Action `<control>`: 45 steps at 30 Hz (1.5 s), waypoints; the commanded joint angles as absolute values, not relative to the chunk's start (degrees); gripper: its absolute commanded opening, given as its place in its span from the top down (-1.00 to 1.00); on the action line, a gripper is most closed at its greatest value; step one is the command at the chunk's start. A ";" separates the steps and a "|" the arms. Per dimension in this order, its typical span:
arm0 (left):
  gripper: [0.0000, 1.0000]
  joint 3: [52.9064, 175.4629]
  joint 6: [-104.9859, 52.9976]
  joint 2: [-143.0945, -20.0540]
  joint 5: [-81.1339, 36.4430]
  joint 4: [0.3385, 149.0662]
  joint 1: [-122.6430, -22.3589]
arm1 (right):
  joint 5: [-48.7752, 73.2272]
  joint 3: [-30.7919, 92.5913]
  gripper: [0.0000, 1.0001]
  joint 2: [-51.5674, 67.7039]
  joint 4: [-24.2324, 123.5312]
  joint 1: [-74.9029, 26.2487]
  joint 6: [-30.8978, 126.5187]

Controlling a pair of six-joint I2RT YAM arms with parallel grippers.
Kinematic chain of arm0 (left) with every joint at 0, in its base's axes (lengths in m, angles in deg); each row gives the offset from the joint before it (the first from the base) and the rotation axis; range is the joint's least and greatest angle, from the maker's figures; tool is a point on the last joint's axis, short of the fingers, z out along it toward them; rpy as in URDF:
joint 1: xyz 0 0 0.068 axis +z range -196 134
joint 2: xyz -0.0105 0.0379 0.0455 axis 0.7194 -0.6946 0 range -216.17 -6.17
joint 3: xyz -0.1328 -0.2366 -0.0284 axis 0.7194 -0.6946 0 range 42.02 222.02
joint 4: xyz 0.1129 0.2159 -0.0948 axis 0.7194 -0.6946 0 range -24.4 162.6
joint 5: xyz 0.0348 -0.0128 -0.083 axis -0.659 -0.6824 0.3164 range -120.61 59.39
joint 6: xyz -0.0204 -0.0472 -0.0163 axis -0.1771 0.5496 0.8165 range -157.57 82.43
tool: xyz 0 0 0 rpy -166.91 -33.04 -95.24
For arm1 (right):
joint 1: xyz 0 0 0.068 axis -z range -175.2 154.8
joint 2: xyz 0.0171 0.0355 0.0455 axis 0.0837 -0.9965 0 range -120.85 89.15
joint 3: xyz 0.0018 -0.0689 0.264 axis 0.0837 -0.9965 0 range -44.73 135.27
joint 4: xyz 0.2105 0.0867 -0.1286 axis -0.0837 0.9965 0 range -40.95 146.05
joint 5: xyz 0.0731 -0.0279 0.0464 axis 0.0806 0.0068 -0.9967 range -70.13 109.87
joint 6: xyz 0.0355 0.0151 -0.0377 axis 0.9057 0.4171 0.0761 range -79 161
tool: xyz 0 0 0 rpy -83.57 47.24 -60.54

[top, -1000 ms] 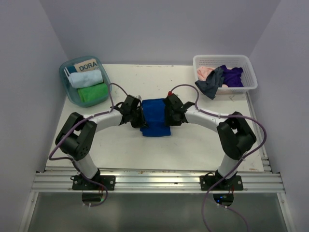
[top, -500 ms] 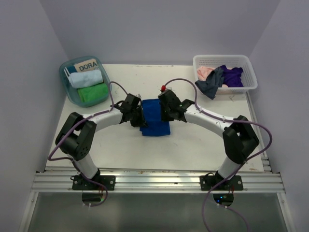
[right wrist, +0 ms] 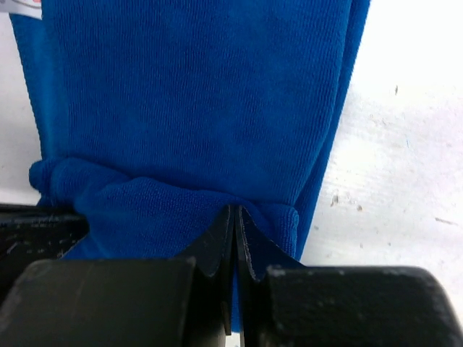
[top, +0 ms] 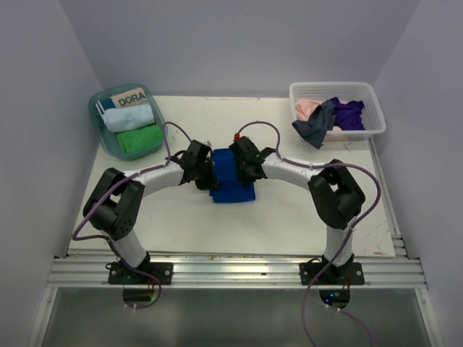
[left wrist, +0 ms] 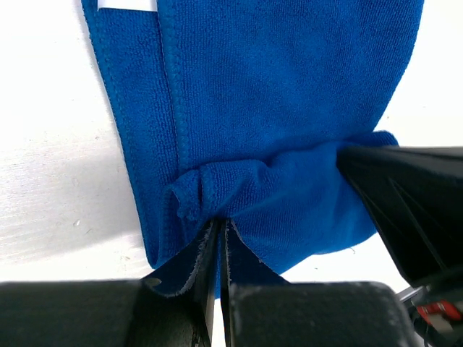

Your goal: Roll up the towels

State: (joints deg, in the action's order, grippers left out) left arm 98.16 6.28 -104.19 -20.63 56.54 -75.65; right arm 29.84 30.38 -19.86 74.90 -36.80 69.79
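A royal blue towel (top: 233,188) lies folded in a long strip mid-table, its small white tag (left wrist: 126,4) at the far end. My left gripper (top: 208,170) is shut on the towel's near end; in the left wrist view the cloth (left wrist: 275,94) bunches right at the closed fingertips (left wrist: 221,225). My right gripper (top: 239,166) is shut on the same end, at its other corner, with the fabric (right wrist: 195,94) puckered at its tips (right wrist: 235,213). The two grippers sit close, side by side: the right one's finger (left wrist: 412,202) shows in the left wrist view.
A teal bin (top: 99,131) at the back left holds a rolled light blue towel (top: 129,118), a green one (top: 140,139) and a "DORA" card. A white basket (top: 365,92) at the back right holds pink, grey and purple towels, the grey one (top: 315,130) hanging over its rim.
My right gripper has shut on the towel's edge and shifted left toward the left gripper, its elbow swinging inward. The left gripper has stayed shut in place.
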 commanded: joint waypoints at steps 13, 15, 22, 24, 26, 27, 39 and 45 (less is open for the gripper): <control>0.84 100.37 2.33 -105.13 -23.14 53.00 -75.01 | 29.19 18.30 0.99 -14.13 71.29 -36.59 72.81; 0.84 101.43 1.63 -105.92 -23.31 52.56 -74.83 | 28.66 16.45 1.00 -11.59 71.12 -37.38 75.08; 0.84 104.33 1.10 -109.35 -21.12 53.44 -74.74 | 27.51 12.22 0.99 -6.49 71.73 -44.41 82.04; 0.84 105.12 1.01 -110.14 -19.89 53.70 -74.74 | 29.35 12.31 0.98 -5.17 72.26 -44.59 82.74; 0.84 105.73 0.92 -110.23 -19.53 53.70 -74.74 | 32.41 13.18 0.96 -2.36 73.66 -44.59 82.05; 0.84 105.82 0.66 -110.14 -19.45 53.70 -74.74 | 33.13 14.06 0.92 -1.30 74.27 -44.68 80.39; 0.84 105.47 0.39 -111.02 -16.54 54.93 -74.74 | 35.51 18.54 0.29 1.96 73.49 -53.54 59.38; 0.84 105.74 0.39 -111.20 -16.54 54.58 -74.74 | 35.95 20.65 -0.05 -1.37 72.87 -58.12 54.45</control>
State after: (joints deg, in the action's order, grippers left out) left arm 104.45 1.78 -110.04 -16.61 54.07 -74.95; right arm 34.37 17.94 0.27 73.83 -57.00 59.74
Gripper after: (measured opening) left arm 0.083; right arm 0.505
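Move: The blue towel, folded into a strip pointing forward, has its middle about 3 cm ahead of the left hand and 6 cm to its right; both hands are already down on the fold across it. From the right hand that middle is some 3 cm left and 1 cm ahead. The towel's near end lies about 8 cm back from the right hand and 3 cm left, its tag some 4 cm ahead and 10 cm left. The towel's fold is dragged at its right side: the right hand, shut fingertips low on the cloth, sweeps back about 8 cm while the left keeps its grip at the left corner, easing only slightly forward and right. The right hand then comes free, rising some 7 cm, and goes on back and left over the near end, opening about halfway and turning roughly 25 degrees counter-clockwise. ##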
